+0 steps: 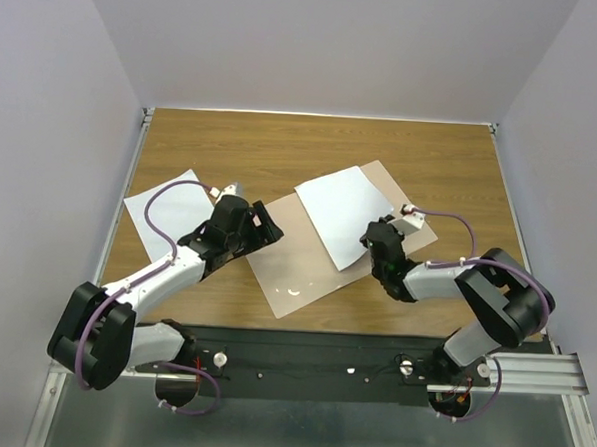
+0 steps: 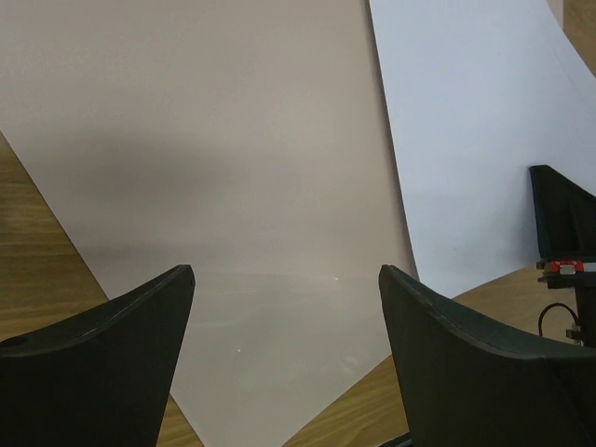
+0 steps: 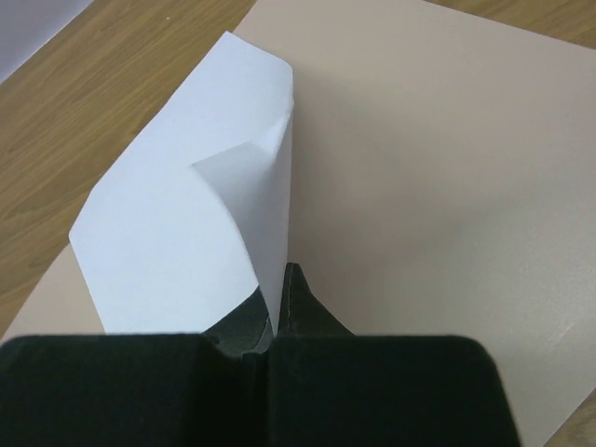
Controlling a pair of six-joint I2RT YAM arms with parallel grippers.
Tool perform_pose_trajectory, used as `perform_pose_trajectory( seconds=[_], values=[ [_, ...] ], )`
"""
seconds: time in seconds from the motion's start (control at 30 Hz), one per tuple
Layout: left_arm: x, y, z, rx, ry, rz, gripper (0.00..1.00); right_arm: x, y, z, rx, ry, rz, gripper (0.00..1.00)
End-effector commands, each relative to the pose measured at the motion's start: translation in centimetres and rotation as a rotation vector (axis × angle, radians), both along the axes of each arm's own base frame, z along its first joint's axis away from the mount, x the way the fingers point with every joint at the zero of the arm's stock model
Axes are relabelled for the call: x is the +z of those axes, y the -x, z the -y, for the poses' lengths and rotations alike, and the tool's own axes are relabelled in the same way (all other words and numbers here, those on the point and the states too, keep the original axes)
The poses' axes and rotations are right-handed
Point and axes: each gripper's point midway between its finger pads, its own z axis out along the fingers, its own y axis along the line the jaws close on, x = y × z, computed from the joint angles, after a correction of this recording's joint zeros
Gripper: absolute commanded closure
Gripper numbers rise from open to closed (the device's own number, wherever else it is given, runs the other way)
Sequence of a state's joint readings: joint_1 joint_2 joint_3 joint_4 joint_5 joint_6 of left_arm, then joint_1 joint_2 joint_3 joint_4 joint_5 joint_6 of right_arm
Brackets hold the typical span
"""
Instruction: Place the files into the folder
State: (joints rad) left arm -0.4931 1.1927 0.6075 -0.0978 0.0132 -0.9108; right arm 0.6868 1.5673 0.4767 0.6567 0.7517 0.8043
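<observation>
The tan folder (image 1: 294, 271) lies flat in the middle of the table, pale face up. My right gripper (image 1: 375, 244) is shut on the near edge of one white file (image 1: 344, 216), which curls up above the folder's right part. In the right wrist view that file (image 3: 186, 214) bends upward from the closed jaws (image 3: 284, 279) over the folder (image 3: 428, 168). A second file (image 1: 159, 211) lies on the table at the left, partly under my left arm. My left gripper (image 1: 268, 228) is open and empty at the folder's left edge; its wrist view shows folder (image 2: 214, 168) and file (image 2: 466, 121) beyond the gripper (image 2: 287, 272).
Wooden table (image 1: 282, 148) with white walls on three sides. A black rail (image 1: 371, 363) with the arm bases runs along the near edge. The right gripper's dark body (image 2: 563, 223) shows at the right of the left wrist view.
</observation>
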Motion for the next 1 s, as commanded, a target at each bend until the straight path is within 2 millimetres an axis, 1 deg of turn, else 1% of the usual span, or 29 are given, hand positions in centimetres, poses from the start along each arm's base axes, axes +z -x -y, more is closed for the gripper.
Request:
perform_pose_trajectory(
  seconds=[0.0, 0.1, 0.17, 0.2, 0.23, 0.27, 0.3, 0.33, 0.4, 0.43, 0.47, 0.5, 0.53, 0.57, 0.6, 0.67, 0.73, 0.8, 0.93, 0.97],
  values=[
    [-0.5, -0.2, 0.3, -0.025, -0.018, 0.000, 0.10, 0.6, -0.1, -1.2, 0.132, 0.048, 0.091, 0.99],
    [-0.9, -0.3, 0.4, -0.028, -0.021, -0.010, 0.10, 0.1, 0.4, -1.3, 0.174, 0.079, 0.093, 0.99],
    [-0.7, -0.7, 1.0, -0.041, -0.005, -0.008, 0.10, 0.5, 0.5, -1.6, 0.197, 0.068, 0.108, 0.97],
    [-0.5, -0.8, 1.3, -0.051, 0.002, -0.003, 0.10, 0.8, 0.7, -2.1, 0.226, 0.051, 0.111, 0.97],
    [-0.4, -0.9, 1.8, -0.071, 0.019, -0.007, 0.10, 0.8, 1.1, -2.3, 0.231, 0.007, 0.108, 0.99],
    [0.0, -1.2, 2.2, -0.078, 0.037, 0.009, 0.10, 1.7, 1.2, -2.6, 0.233, -0.037, 0.127, 0.99],
    [0.0, -1.1, 2.4, -0.081, 0.052, 0.004, 0.10, 1.9, 1.4, -3.0, 0.251, -0.073, 0.127, 0.99],
    [0.3, -1.2, 3.0, -0.092, 0.080, 0.008, 0.10, 1.6, 1.7, -3.3, 0.239, -0.140, 0.101, 0.99],
    [0.7, -1.4, 3.6, -0.096, 0.121, 0.022, 0.10, 2.2, 1.7, -3.6, 0.212, -0.210, 0.083, 0.99],
    [0.5, -1.1, 3.8, -0.098, 0.149, 0.006, 0.10, 2.2, 1.8, -3.9, 0.176, -0.278, 0.053, 0.99],
    [0.7, -1.2, 4.0, -0.096, 0.164, 0.012, 0.10, 1.5, 1.8, -3.9, 0.146, -0.259, -0.004, 0.99],
    [0.5, -1.1, 4.0, -0.090, 0.170, 0.004, 0.10, 1.9, 1.6, -3.3, 0.087, -0.267, -0.005, 0.99],
    [0.1, -0.9, 3.9, -0.081, 0.175, -0.007, 0.10, 2.0, 1.6, -3.5, 0.049, -0.321, -0.025, 0.99],
    [0.2, -1.0, 4.0, -0.071, 0.188, -0.005, 0.10, 1.6, 1.8, -3.3, 0.022, -0.311, -0.064, 0.99],
    [0.2, -0.9, 4.0, -0.070, 0.196, -0.005, 0.10, 1.7, 1.9, -3.2, 0.002, -0.330, -0.072, 0.99],
    [0.0, -0.7, 4.2, -0.071, 0.209, -0.014, 0.10, 2.1, 2.2, -3.5, -0.007, -0.397, -0.084, 0.99],
    [-0.3, -0.5, 4.4, -0.071, 0.215, -0.021, 0.10, 2.5, 2.5, -4.3, 0.006, -0.462, -0.098, 0.99],
    [-0.3, -0.5, 4.6, -0.068, 0.224, -0.026, 0.10, 2.4, 2.7, -4.4, 0.001, -0.474, -0.123, 0.99],
    [-1.2, 0.2, 5.1, -0.072, 0.246, -0.059, 0.10, 3.6, 3.0, -4.9, 0.007, -0.548, -0.120, 0.99],
    [-1.0, 0.3, 5.4, -0.079, 0.262, -0.053, 0.10, 3.7, 3.1, -4.9, 0.010, -0.560, -0.121, 0.99]
  ],
)
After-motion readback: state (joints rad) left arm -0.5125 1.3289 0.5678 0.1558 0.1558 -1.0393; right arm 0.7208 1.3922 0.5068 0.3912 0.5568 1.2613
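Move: Above the opened folder, the right hand still pinches the file by its near right edge. The folder's middle lies about 11 cm to this hand's left, 2 cm back and 5 cm below; the file's middle is some 8 cm left, 2 cm ahead and 4 cm below. From the open left hand the file's middle is roughly 19 cm to the right, 8 cm ahead and 7 cm lower, and the folder's middle 17 cm right, 4 cm ahead and 8 cm below. Drawing the pinched file left across the folder, the right hand first dips about a centimetre, then rises and shifts some 5 cm left, ending slightly back and higher, its left side rolling up about 25 degrees. The left hand, fingers wide open, sinks 2 cm, then slides about 4 cm right towards the file, rising again and rolling its left side slightly down. ##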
